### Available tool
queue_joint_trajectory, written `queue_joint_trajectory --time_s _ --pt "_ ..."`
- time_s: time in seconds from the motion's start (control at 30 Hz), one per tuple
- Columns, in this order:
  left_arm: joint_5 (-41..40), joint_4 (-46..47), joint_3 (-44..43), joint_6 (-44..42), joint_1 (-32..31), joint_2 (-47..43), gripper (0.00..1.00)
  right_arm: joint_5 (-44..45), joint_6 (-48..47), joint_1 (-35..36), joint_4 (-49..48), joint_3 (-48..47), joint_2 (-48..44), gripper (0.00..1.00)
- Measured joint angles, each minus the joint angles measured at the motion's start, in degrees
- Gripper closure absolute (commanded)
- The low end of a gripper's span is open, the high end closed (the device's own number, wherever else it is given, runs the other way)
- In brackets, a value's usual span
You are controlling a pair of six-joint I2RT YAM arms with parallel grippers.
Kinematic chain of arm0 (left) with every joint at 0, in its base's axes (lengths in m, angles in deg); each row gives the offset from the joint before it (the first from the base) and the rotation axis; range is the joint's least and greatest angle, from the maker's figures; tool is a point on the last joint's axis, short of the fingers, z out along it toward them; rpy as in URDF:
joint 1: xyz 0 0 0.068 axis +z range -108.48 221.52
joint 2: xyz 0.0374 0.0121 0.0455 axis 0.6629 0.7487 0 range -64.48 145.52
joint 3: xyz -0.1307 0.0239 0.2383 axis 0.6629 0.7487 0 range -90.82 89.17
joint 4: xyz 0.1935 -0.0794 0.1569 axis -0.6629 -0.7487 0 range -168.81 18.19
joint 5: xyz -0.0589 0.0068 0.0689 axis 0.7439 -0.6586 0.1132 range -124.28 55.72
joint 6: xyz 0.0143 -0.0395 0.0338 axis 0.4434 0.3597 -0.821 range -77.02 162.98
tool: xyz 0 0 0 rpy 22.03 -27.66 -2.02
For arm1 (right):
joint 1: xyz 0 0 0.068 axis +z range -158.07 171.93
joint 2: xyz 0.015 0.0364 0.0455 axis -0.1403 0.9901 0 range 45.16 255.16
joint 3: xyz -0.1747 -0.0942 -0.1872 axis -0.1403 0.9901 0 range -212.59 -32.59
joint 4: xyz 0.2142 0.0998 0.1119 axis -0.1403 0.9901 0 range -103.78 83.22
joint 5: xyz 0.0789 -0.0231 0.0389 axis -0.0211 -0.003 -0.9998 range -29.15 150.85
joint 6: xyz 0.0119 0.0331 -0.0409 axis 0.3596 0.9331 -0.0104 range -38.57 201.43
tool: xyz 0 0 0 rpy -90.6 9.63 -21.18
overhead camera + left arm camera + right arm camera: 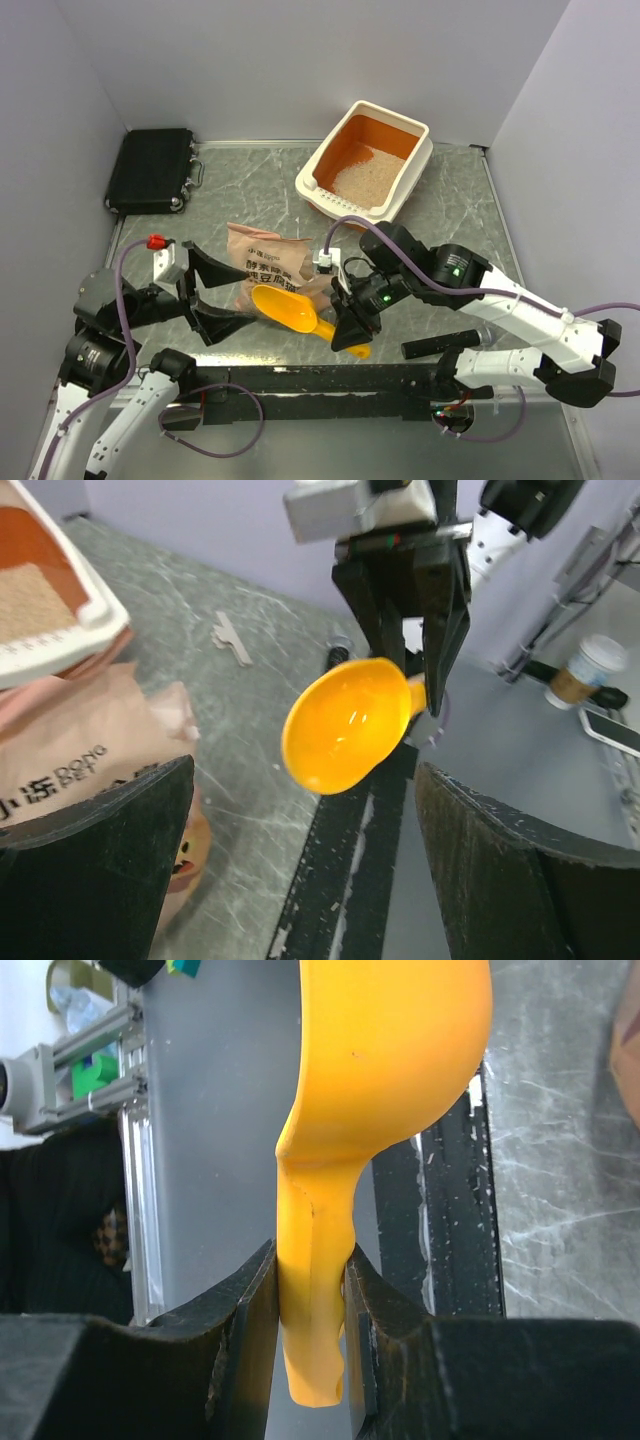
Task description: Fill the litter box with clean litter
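The litter box [417,170], cream outside and orange inside, stands at the back right with pale clean litter [362,172] in it. In the left wrist view its corner [85,620] and the litter [32,598] show at the upper left. My right gripper [350,322] is shut on the handle of a yellow-orange scoop [284,308], whose empty bowl hangs over the peach-pink bag [268,262]. The right wrist view shows the handle [312,1290] pinched between both fingers. My left gripper [208,298] stands open beside the bag's left edge, holding nothing.
A black case [152,170] lies at the back left. A black rail [330,378] runs along the table's near edge under the scoop. Grey walls close in the left, back and right. Off the table, a paper cup [580,670] shows in the left wrist view.
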Motion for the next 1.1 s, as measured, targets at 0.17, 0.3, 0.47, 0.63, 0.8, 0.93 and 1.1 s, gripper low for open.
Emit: queue_joint_trajectory --time_s 0.17,0.3,0.47,0.63,0.8,0.93,1.1 --pt "4.1 -1.5 0.0 0.1 0.0 2.2 0.04 1.2 -0.9 2.8 3.0 -4.5 1.2 1.0" --pt "6.8 -1.5 0.0 0.4 0.0 3.7 0.06 2.9 -1.7 4.0 4.8 -6.8 3.1 1.0" --pt "8.3 -1.5 0.0 1.2 0.0 3.9 0.14 4.3 -2.5 4.0 6.1 -6.9 4.9 1.0" --pt "9.2 -1.7 -0.4 1.2 0.0 4.5 0.22 4.8 -2.8 4.3 6.3 -7.7 5.9 1.0" --pt "9.1 -1.8 -0.4 1.2 0.0 4.8 0.29 4.8 -2.9 4.9 6.3 -8.9 6.4 1.0" --pt "9.0 -1.8 -0.4 1.6 0.0 5.1 0.37 4.8 -2.9 5.6 6.2 -9.8 7.1 1.0" --pt "8.7 -1.7 -0.4 1.7 0.0 5.5 0.84 5.1 -2.9 6.5 6.4 -10.6 8.0 1.0"
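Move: The left hand is open and empty. The bowl of the yellow scoop lies about 9 cm to its right, 2 cm back and 5 cm lower. The right hand already pinches the scoop's handle, with the left fingers it works towards about 20 cm to its left, 6 cm ahead and 6 cm higher. The litter bag stands some 11 cm ahead of the left hand and 6 cm to its right, its middle roughly 22 cm lower. Around the front lip of the scoop's bowl the left fingers come together, going from wide open to about half open, one on each side of it; a firm grip isn't visible yet. Before that, the left hand eases down, right and slightly back, about 2 cm in all, turning some 10 degrees clockwise. The right hand keeps its hold on the handle and brings the scoop about 2 cm left to meet it. ##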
